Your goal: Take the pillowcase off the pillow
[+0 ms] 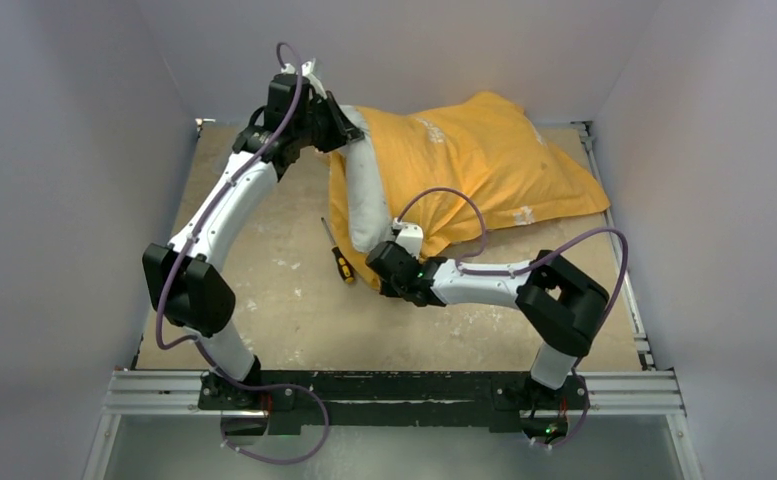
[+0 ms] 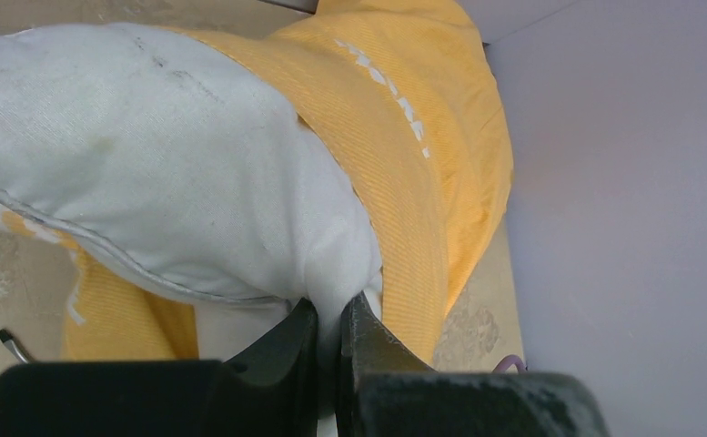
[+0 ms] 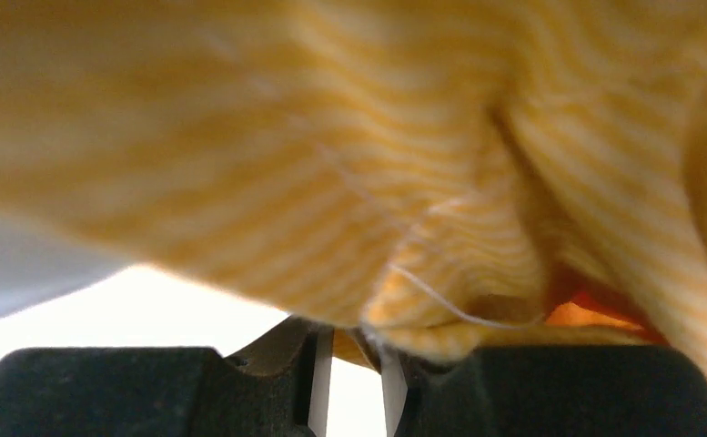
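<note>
The orange-yellow pillowcase (image 1: 484,160) lies at the back of the table with the white pillow (image 1: 366,195) sticking out of its left, open end. My left gripper (image 1: 347,125) is at the pillow's far left corner, and in the left wrist view it (image 2: 336,314) is shut on a pinch of the white pillow (image 2: 167,164), beside the pillowcase (image 2: 413,182) edge. My right gripper (image 1: 382,262) is at the near left corner of the pillowcase. In the right wrist view it (image 3: 357,344) is nearly closed, with the pillowcase (image 3: 331,164) hem between its tips.
A screwdriver (image 1: 339,255) with a yellow-and-black handle lies on the table just left of the right gripper. Grey walls (image 1: 664,90) enclose the table on three sides, close behind and right of the pillow. A metal rail (image 1: 394,390) runs along the near edge.
</note>
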Controlling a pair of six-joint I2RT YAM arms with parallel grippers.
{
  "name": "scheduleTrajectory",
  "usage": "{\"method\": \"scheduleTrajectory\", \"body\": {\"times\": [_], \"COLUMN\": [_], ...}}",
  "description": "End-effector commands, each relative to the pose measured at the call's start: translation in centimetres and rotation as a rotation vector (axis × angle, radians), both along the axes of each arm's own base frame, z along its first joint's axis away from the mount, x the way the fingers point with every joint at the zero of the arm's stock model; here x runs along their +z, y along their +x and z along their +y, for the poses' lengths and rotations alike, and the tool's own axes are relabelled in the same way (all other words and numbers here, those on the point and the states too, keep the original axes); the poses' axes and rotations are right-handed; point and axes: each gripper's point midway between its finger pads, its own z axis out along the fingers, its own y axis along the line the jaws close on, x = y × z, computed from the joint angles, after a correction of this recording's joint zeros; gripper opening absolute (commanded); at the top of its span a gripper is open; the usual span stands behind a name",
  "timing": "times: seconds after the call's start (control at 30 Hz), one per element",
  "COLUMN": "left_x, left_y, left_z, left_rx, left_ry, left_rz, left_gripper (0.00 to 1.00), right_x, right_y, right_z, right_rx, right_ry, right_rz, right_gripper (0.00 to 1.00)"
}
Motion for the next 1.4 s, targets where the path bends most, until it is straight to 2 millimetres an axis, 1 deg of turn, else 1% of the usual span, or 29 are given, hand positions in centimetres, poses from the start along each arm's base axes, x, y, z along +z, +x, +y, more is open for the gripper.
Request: {"method": "scheduleTrajectory", "body": {"times": [0.0, 0.03, 0.1, 0.17, 0.2, 0.27, 0.37, 0.4, 0.47, 0.53, 0.57, 0.67, 0.7, 0.73, 0.8, 0.87, 0.9, 0.97, 1.0, 1.03, 1.07, 1.1, 1.13, 1.23, 1.3, 1.37], "left_x": [9.6, 9.5, 8.6, 7.4, 6.4, 5.1, 3.3, 2.5, 0.8, -1.0, -1.9, -4.9, -6.3, -7.2, -8.9, -10.6, -11.4, -12.3, -12.6, -12.7, -12.7, -12.6, -12.6, -12.5, -12.6, -12.8], "left_y": [1.6, 1.1, 0.2, -0.9, -1.5, -2.7, -4.7, -5.2, -6.4, -7.7, -8.3, -10.5, -11.5, -12.2, -13.7, -14.8, -15.3, -16.0, -16.3, -16.4, -16.4, -16.4, -16.3, -15.6, -15.2, -15.0], "left_z": [2.1, 2.1, 2.1, 2.1, 2.0, 1.8, 1.8, 1.9, 2.1, 2.3, 2.4, 3.0, 3.2, 3.3, 3.7, 4.2, 4.4, 4.7, 4.8, 4.8, 4.8, 4.8, 4.9, 5.8, 6.5, 6.7], "left_rx": [0.055, 0.046, 0.029, 0.004, -0.013, -0.047, -0.074, -0.076, -0.084, -0.091, -0.094, -0.099, -0.103, -0.104, -0.107, -0.104, -0.105, -0.103, -0.103, -0.104, -0.104, -0.104, -0.102, -0.065, -0.033, -0.023], "left_ry": [-0.090, -0.092, -0.086, -0.077, -0.072, -0.069, -0.065, -0.061, -0.057, -0.052, -0.046, -0.032, -0.025, -0.021, -0.009, 0.012, 0.018, 0.025, 0.024, 0.022, 0.021, 0.025, 0.032, 0.086, 0.123, 0.137], "left_rz": [-0.268, -0.267, -0.252, -0.229, -0.210, -0.185, -0.159, -0.145, -0.118, -0.088, -0.075, -0.019, 0.007, 0.025, 0.059, 0.090, 0.104, 0.121, 0.126, 0.126, 0.125, 0.121, 0.117, 0.103, 0.098, 0.096], "left_gripper": [0.00, 0.00, 0.00, 0.00, 0.00, 0.00, 0.00, 0.00, 0.00, 0.00, 0.00, 0.00, 0.00, 0.00, 0.00, 0.00, 0.00, 0.00, 0.00, 0.00, 0.00, 0.00, 0.00, 0.00, 0.00, 0.00], "right_x": [-2.2, -1.8, -0.3, 1.8, 2.8, 5.3, 8.6, 9.9, 12.4, 14.9, 16.7, 21.0, 22.3, 23.3, 24.9, 25.4, 25.1, 23.7, 22.6, 21.4, 21.0, 21.1, 21.7, 25.7, 28.4, 29.7], "right_y": [-2.8, -2.5, -1.9, -1.2, -0.8, -0.1, 0.7, 1.1, 1.6, 1.7, 1.5, 0.9, 0.7, 0.7, 0.8, 1.1, 1.3, 1.2, 1.1, 1.0, 1.2, 1.0, 0.2, -2.8, -4.9, -5.8], "right_z": [-3.0, -3.2, -3.3, -3.2, -3.3, -3.8, -4.2, -4.2, -4.1, -4.1, -4.2, -3.8, -3.6, -3.5, -3.3, -2.9, -2.5, -1.1, -0.4, -0.1, 0.0, 0.4, 1.1, 1.6, 1.0, 0.4], "right_rx": [-0.086, -0.111, -0.157, -0.190, -0.212, -0.255, -0.285, -0.282, -0.265, -0.239, -0.224, -0.131, -0.099, -0.074, -0.047, -0.026, 0.003, 0.118, 0.183, 0.190, 0.184, 0.220, 0.279, 0.453, 0.538, 0.562], "right_ry": [-0.049, -0.042, -0.015, 0.023, 0.041, 0.072, 0.115, 0.130, 0.166, 0.220, 0.264, 0.365, 0.396, 0.409, 0.424, 0.406, 0.382, 0.319, 0.271, 0.240, 0.228, 0.234, 0.274, 0.416, 0.497, 0.523], "right_rz": [0.122, 0.115, 0.087, 0.047, 0.027, -0.018, -0.086, -0.121, -0.177, -0.226, -0.254, -0.324, -0.355, -0.380, -0.416, -0.435, -0.441, -0.445, -0.437, -0.395, -0.387, -0.398, -0.410, -0.488, -0.534, -0.553], "right_gripper": [0.28, 0.28, 0.30, 0.32, 0.35, 0.39, 0.50, 0.54, 0.60, 0.73, 0.77, 0.92, 0.96, 0.97, 0.98, 0.97, 0.97, 0.99, 0.99, 0.99, 0.99, 0.99, 0.99, 0.99, 0.99, 0.99]}}
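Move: The left hand holds a pinch of pillow: the bared pillow's middle lies about 5 cm back, 3 cm right and 15 cm below, the screwdriver about 11 cm back, 2 cm left and 28 cm below. From the right hand, low at the pillowcase's near flap, the bared pillow's middle is some 15 cm ahead, 3 cm left and 12 cm up; the screwdriver is roughly 9 cm ahead, 9 cm left and 2 cm below. Still pinching the pillow, left hand goes 15 cm back and down, veering left; right rises 20 cm, opening. ##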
